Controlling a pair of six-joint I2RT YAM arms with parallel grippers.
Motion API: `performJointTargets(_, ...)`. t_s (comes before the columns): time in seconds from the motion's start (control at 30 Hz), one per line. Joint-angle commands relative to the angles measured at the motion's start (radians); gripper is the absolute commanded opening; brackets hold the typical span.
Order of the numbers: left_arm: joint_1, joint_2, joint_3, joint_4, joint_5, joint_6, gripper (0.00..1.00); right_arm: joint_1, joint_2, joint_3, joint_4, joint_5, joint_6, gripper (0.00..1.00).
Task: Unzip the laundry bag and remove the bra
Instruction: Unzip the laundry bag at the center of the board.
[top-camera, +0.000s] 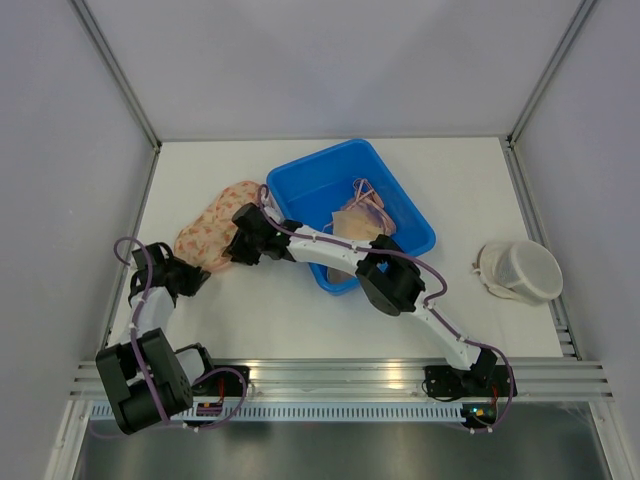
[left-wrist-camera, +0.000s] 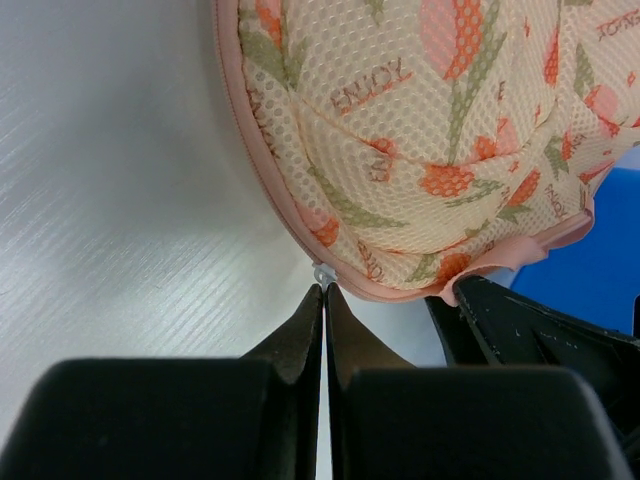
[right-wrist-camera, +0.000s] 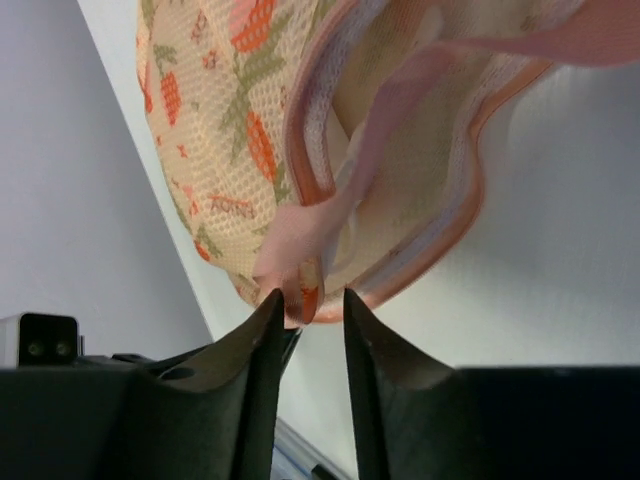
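The laundry bag (top-camera: 212, 232), cream mesh with orange flowers and pink trim, lies left of the blue bin. My left gripper (top-camera: 197, 283) is at its near edge, shut (left-wrist-camera: 325, 290), with the small clear zipper pull (left-wrist-camera: 322, 272) pinched at the fingertips. The bag's mouth gapes in the right wrist view (right-wrist-camera: 400, 200). My right gripper (right-wrist-camera: 310, 300) is at that mouth, jaws apart, and a pink flap of trim (right-wrist-camera: 295, 255) rests against the left fingertip. The bra inside the bag is hidden.
The blue bin (top-camera: 395, 185) stands just right of the bag and holds a beige garment with thin straps (top-camera: 358, 215). A white mesh pouch (top-camera: 520, 270) lies at the right edge. The right arm (top-camera: 390, 280) reaches across in front of the bin.
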Motion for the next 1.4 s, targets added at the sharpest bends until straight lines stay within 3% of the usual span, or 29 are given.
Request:
performJointTargets(0.0, 0.006, -0.030, -0.007, 0.044, 0.024, -0.012, 0.02, -0.009, 0.009, 0.030, 0.039, -0.002, 0.003, 0.32)
performJointTargets(0.1, 0.006, -0.036, -0.007, 0.043, 0.018, -0.012, 0.02, -0.013, 0.012, 0.029, 0.042, 0.000, -0.004, 0.17)
performJointTargets(0.4, 0.006, -0.049, -0.020, 0.047, 0.021, -0.010, 0.02, -0.015, 0.018, 0.026, 0.049, -0.006, -0.017, 0.01)
performJointTargets(1.37, 0.051, -0.072, 0.046, -0.150, -0.190, 0.051, 0.02, -0.029, 0.090, 0.157, -0.050, 0.084, -0.216, 0.01)
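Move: The right fingers, about half open, straddle the fold of the laundry bag's pink strap, some 1 cm ahead of the hand and about level with it. From there the bag's middle is roughly 9 cm ahead and 5 cm left, and the blue bin's middle some 10 cm ahead and 27 cm right. The left fingers are already shut on the bag's near edge; from them the strap is about 4 cm ahead and 7 cm right, the bag's middle 12 cm ahead and 2 cm right. Ease the right gripper about 1 cm forward while shutting its fingers fully on the pink strap's fold, then dip slightly, tipping the fingers some 10 degrees and edging a little farther forward. Keep the left fingers shut on the bag's near edge; hold nearly still at first, then draw that edge left and back by about 3 cm, away from the right hand. ##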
